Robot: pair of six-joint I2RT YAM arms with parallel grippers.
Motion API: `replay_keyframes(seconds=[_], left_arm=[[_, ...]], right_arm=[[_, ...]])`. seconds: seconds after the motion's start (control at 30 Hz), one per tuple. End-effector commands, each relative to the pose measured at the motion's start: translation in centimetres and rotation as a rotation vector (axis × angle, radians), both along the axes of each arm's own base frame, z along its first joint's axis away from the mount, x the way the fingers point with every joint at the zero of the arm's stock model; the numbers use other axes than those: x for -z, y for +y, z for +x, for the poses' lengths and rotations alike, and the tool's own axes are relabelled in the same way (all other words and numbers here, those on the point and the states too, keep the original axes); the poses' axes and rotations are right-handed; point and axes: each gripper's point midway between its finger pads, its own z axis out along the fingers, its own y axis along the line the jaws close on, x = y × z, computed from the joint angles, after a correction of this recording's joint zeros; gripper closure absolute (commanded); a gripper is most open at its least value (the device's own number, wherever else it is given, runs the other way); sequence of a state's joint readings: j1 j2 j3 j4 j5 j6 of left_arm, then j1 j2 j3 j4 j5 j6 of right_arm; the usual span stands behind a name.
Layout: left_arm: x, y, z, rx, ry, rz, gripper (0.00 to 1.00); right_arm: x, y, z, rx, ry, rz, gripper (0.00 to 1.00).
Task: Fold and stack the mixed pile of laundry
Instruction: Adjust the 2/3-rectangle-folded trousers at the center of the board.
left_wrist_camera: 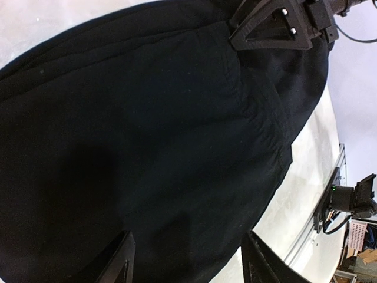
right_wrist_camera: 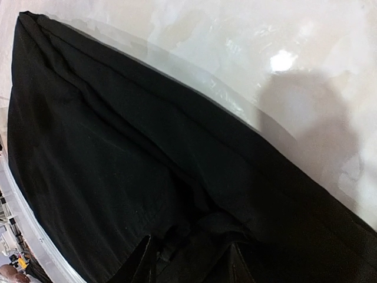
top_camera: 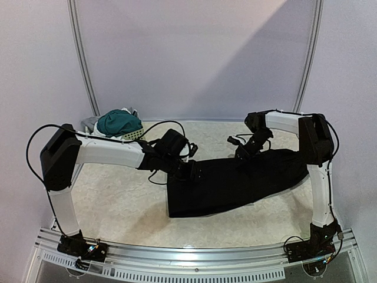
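Note:
The long black trousers [top_camera: 235,180] lie flat across the middle of the table. My left gripper [top_camera: 193,172] hovers over their upper left corner. In the left wrist view it [left_wrist_camera: 191,265] is open, its fingers wide apart above smooth black cloth [left_wrist_camera: 147,147]. At the trousers' far edge sits my right gripper [top_camera: 242,152]. Seen from the right wrist, it [right_wrist_camera: 188,262] is open, and its fingers straddle a bunched fold of the black cloth [right_wrist_camera: 118,147]. The dark teal-green shorts [top_camera: 118,122] and a white cloth [top_camera: 88,123] are heaped at the back left.
A small pale perforated basket [top_camera: 134,135] stands under the shorts at the back left, just behind the left arm. The tabletop [top_camera: 118,200] is cream and mottled. A metal rail [top_camera: 194,256] runs along the near edge, with both arm bases on it.

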State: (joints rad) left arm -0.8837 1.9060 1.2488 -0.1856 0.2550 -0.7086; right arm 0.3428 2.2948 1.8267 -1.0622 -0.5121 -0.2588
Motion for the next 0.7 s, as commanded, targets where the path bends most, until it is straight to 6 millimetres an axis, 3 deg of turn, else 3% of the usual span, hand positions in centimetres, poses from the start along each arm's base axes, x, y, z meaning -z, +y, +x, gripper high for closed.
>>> replay_keyframes(seconds=[0.0,0.13,0.3,0.4,0.67], left_arm=[[-1.2,-0.1,-0.8,0.011,-0.013,-0.021,0.38],[-0.9,0.1,-0.9,0.008,-0.006,-0.014,0.38],[-0.8,0.3,-1.1,0.007,-0.002,-0.007,0.38],[-0.7,0.4,-1.2,0.01,-0.003,0.002,0.38],[0.1,0.8,-1.3,0.011,0.003,0.02,0.38]], right_arm=[[0.4,1.1,0.0,-0.015,0.004,-0.008,0.59],[1.3,1.3,0.1,-0.013,0.013,-0.028,0.64],[0.7,1.6,0.3,-0.01,0.003,-0.005,0.89],[-0.6,1.7,1.0,-0.006,-0.047,-0.001,0.98],[-3.5,1.7,2.8,0.011,-0.155,-0.002,1.0]])
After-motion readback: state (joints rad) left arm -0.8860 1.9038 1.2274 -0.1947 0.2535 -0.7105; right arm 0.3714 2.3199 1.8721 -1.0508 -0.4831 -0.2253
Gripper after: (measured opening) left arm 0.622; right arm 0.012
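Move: The far corner of the trousers' folded-over flap lies right under the open right fingers, 1 cm to their left and 1 cm below. The flap's near corner is some 16 cm back and 4 cm to the right of the right hand; the trousers' folded left edge is about 24 cm to its left and 11 cm back. From the left hand, hovering over the cloth, that far corner lies some 15 cm right, 5 cm ahead and 6 cm lower. Ease the right gripper about 1 cm left and slightly down into the cloth at the flap's far corner, then shut the fingers fully from less than half open to pinch it. Once they are closed, begin drawing gently forward, by about half a centimetre. Let the left gripper sink about 1 cm over the trousers, fingers still open. ##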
